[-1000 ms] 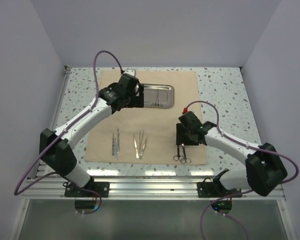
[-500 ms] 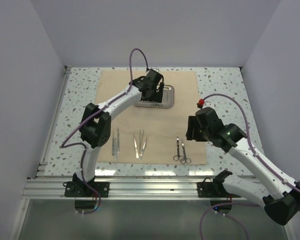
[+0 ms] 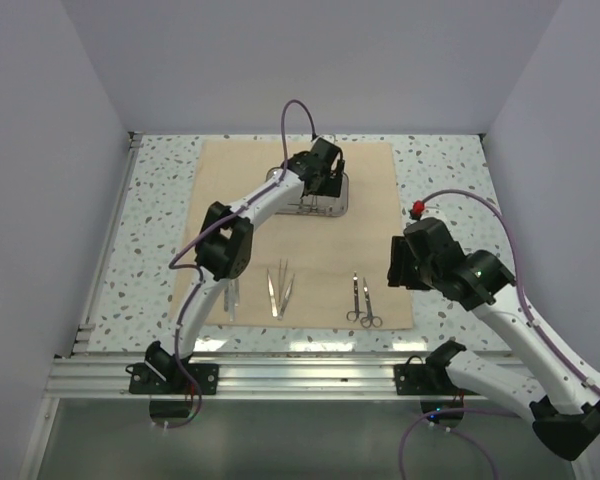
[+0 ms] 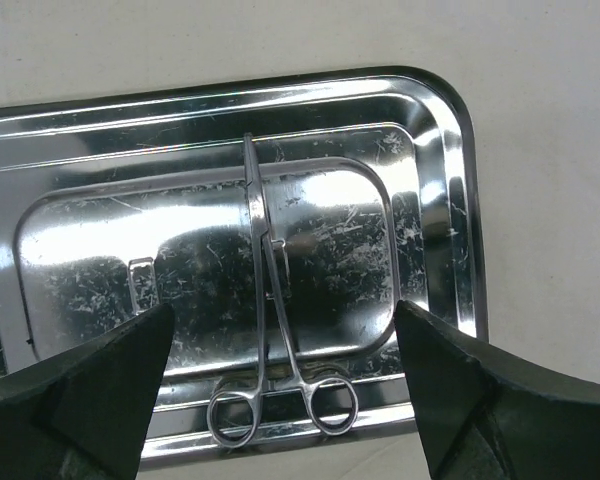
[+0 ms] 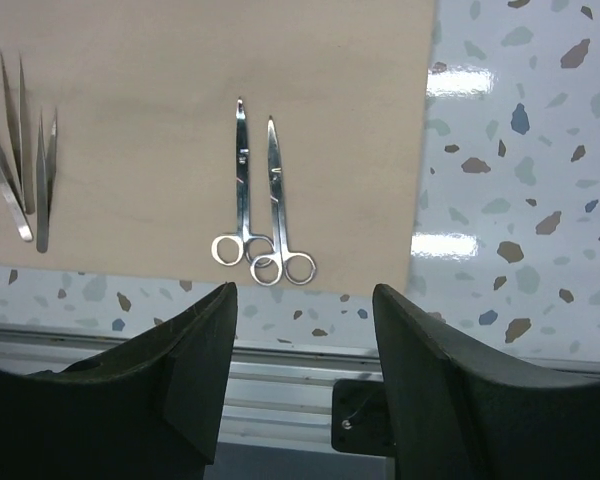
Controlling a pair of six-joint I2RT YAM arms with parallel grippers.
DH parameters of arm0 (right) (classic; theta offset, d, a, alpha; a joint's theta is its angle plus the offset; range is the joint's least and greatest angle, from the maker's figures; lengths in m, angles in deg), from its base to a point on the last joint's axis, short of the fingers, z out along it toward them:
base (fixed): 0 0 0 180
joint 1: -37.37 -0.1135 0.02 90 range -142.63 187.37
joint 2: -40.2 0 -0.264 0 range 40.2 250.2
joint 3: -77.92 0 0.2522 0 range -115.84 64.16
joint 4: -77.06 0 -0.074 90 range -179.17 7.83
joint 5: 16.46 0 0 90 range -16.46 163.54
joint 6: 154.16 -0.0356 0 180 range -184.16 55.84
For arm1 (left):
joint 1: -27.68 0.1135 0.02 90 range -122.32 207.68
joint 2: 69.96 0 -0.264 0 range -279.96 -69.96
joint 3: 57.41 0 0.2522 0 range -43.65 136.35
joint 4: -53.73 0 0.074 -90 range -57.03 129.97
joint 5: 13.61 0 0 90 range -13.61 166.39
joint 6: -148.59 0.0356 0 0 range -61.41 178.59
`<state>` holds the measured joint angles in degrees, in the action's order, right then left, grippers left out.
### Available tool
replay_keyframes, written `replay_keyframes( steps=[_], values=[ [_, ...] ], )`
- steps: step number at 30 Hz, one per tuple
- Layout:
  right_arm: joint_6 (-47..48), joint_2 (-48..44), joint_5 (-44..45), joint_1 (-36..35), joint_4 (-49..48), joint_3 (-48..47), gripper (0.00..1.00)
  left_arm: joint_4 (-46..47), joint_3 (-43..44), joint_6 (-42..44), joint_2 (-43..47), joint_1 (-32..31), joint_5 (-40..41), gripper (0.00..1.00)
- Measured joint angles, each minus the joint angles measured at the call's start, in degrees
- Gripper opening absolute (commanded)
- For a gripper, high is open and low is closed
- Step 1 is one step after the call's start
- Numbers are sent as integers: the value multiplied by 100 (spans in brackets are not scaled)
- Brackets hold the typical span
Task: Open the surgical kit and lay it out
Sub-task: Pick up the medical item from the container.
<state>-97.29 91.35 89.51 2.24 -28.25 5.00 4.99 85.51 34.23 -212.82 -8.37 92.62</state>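
Observation:
The beige cloth wrap (image 3: 310,245) lies spread flat on the table. At its far end stands the steel tray (image 3: 305,209), and my left gripper (image 3: 325,172) hovers above it, open and empty. In the left wrist view one pair of ring-handled scissors (image 4: 270,300) lies in the tray (image 4: 450,200), between the wide-apart fingers of the left gripper (image 4: 285,312). Two scissors (image 3: 362,300) and several tweezers (image 3: 280,290) lie in rows near the cloth's front edge. My right gripper (image 3: 404,262) hangs open and empty to the right of those scissors (image 5: 260,205), above the cloth's edge (image 5: 302,290).
The cloth rests on a speckled table (image 3: 450,190) enclosed by pale walls. An aluminium rail (image 3: 300,370) runs along the near edge by the arm bases. The left arm's elbow (image 3: 225,245) covers part of the leftmost tweezers.
The left arm has reached further right over the tray. The right arm has drawn back to the right, away from the two scissors lying on the cloth.

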Motion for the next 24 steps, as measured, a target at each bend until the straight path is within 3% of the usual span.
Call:
replay_keyframes(
  steps=[11, 16, 24],
  values=[
    [-28, 660, -9, 0, 72, -190, 59, 319, 570, 120, -743, 55, 256, 78],
    [-9, 833, -7, 0, 76, -234, 59, 439, 732, 133, -892, 85, 411, 51],
    [28, 933, 7, 0, 72, -267, 59, 437, 824, 146, -975, 177, 496, 27]
  ],
)
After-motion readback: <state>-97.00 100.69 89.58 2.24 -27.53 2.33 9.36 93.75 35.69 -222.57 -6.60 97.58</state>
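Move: The forceps in the metal tray lie just under the left hand's open fingers, their middle about 3 cm ahead, 1 cm to the left and 4 cm below. The tray's middle is likewise about 3 cm ahead but some 3 cm to the left; its right rim runs about 8 cm to the right and its far rim some 11 cm ahead. From the right hand the forceps lie roughly 36 cm ahead, 15 cm left and 17 cm below. The forceps' hinge region is taken between the left hand's fingers: the hand sinks about 3 cm into the tray while starting forward, then slides on forward nearly level, about 5 cm in all. Its wide-open fingers draw in on either side of the shaft to a third of their opening; firm contact can't be seen. The right hand eases a couple of centimetres down and forward. ##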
